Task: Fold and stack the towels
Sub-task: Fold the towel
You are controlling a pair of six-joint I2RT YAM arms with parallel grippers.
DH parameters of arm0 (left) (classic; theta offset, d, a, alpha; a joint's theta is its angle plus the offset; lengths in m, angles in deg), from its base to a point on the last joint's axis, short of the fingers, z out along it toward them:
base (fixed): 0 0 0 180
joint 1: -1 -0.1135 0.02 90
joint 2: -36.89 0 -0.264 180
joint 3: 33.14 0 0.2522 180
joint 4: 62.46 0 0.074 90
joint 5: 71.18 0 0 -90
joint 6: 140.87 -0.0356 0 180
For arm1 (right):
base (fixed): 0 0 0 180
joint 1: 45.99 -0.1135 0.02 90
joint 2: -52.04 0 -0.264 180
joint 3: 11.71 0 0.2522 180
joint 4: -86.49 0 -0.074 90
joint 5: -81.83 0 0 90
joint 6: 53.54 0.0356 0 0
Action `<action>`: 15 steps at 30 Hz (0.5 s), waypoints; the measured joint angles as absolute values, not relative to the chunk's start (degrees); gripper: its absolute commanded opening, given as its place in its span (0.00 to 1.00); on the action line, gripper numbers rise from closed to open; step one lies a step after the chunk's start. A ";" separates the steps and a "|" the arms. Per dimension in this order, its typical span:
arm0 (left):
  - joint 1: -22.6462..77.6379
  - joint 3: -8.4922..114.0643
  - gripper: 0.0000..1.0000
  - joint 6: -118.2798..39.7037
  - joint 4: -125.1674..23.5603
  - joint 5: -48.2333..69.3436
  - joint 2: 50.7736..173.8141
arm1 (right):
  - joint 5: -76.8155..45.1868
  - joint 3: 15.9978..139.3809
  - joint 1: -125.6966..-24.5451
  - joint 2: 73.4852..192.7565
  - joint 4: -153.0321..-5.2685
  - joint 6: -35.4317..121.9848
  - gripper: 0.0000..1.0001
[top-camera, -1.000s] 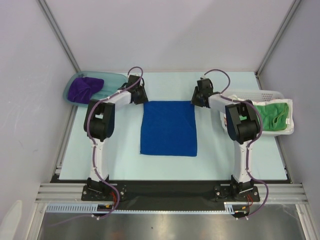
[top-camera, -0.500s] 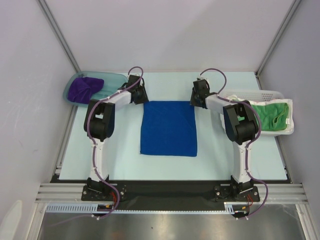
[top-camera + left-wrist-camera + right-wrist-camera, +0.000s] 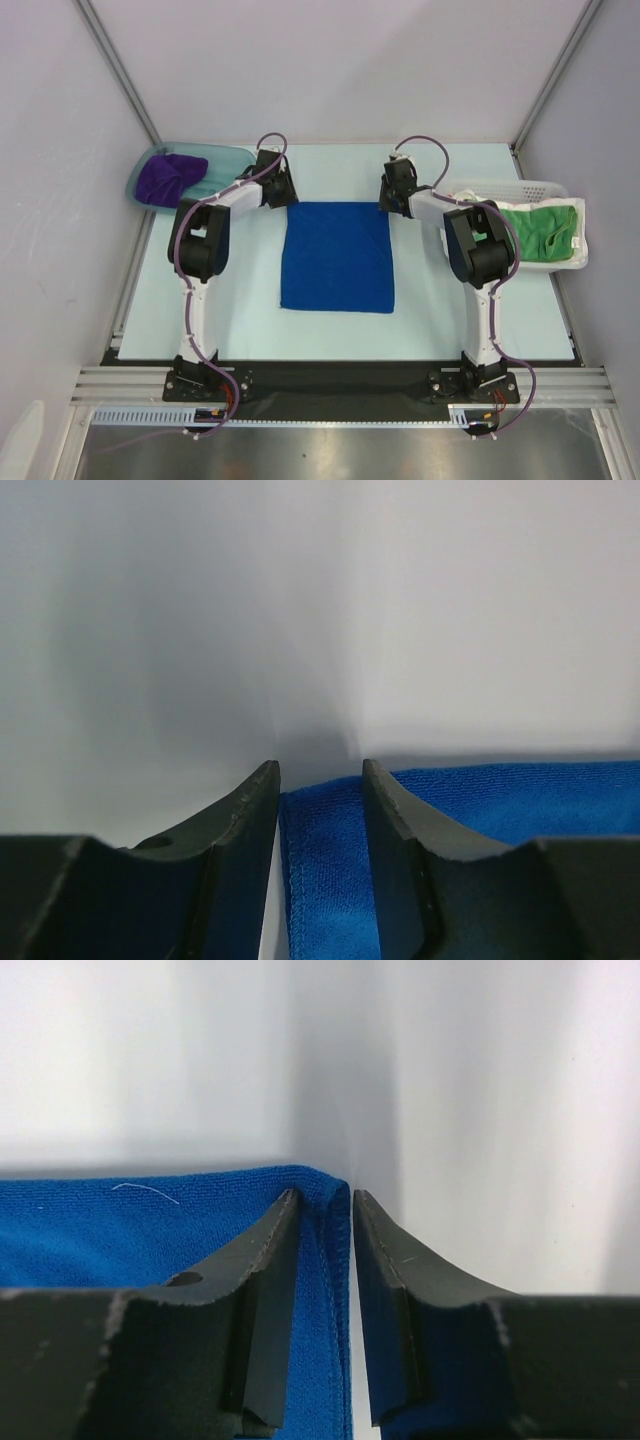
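Observation:
The royal blue towel (image 3: 337,257) lies flat in the middle of the table. My left gripper (image 3: 283,196) is at its far left corner, jaws open, with the towel's hemmed corner (image 3: 325,850) lying loose between the fingers (image 3: 245,820). My right gripper (image 3: 388,199) sits at the far right corner. Its jaws stand narrowly apart astride the doubled towel edge (image 3: 330,1260), and a thin gap shows beside the right finger (image 3: 400,1290). The purple towel (image 3: 165,176) is bunched in the teal tub. The green towel (image 3: 541,228) is bunched in the white basket.
The teal tub (image 3: 218,167) sits at the far left against the enclosure's wall. The white slotted basket (image 3: 497,188) stands at the right edge, right beside the right arm. White walls close in on three sides.
The left jaws have spread wider around the towel corner. The right gripper has turned slightly in place at the towel's far edge. The blue towel has stayed put.

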State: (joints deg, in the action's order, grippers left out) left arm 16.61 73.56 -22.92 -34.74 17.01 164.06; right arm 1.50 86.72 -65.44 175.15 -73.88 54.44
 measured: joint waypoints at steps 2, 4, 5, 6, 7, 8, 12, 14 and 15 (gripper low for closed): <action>16.61 73.56 0.40 -22.92 -35.03 16.84 164.15 | 1.17 87.07 -65.44 175.48 -74.27 54.35 0.30; 16.61 73.56 0.35 -22.97 -35.38 16.77 164.32 | 0.84 87.09 -65.44 175.59 -74.53 54.35 0.24; 16.61 73.56 0.31 -22.95 -35.55 16.64 164.39 | 0.73 87.09 -65.44 175.59 -74.62 54.33 0.22; 16.61 73.56 0.27 -22.92 -35.73 16.55 164.48 | 0.54 87.09 -65.41 175.61 -74.62 54.33 0.20; 16.61 73.56 0.24 -22.90 -35.86 16.42 164.59 | 0.38 87.09 -65.41 175.65 -74.73 54.33 0.17; 16.61 73.56 0.19 -22.90 -36.06 16.20 164.70 | 0.34 87.09 -65.41 175.70 -74.86 54.35 0.10; 16.61 73.54 0.00 -22.97 -36.62 15.29 164.94 | -0.05 87.09 -65.26 175.74 -75.10 54.33 0.01; 16.61 73.34 0.00 -23.43 -37.06 15.11 164.94 | -0.14 87.07 -65.13 175.74 -75.19 54.35 0.00; 16.61 73.17 0.00 -23.47 -37.54 15.11 164.94 | -0.27 87.07 -65.02 175.74 -75.32 54.37 0.00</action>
State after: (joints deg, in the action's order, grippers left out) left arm 16.61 73.17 -23.47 -37.54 15.11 164.94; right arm -0.27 87.07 -65.02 175.74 -75.32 54.37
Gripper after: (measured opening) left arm 0.010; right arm 0.017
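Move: The left hand is at the blue towel's far left corner, which lies between its open fingers about 1 cm below; the far right corner sits the same way in the right hand. The towel's middle is some 15 cm back and 13 cm right of the left hand. The purple towel lies about 33 cm left and 6 cm ahead of the left hand; the green towel lies roughly 44 cm right and 7 cm back of the right hand. Both hands shut on the blue towel's far corners, the left easing about 1 cm right, the right nearly still. ##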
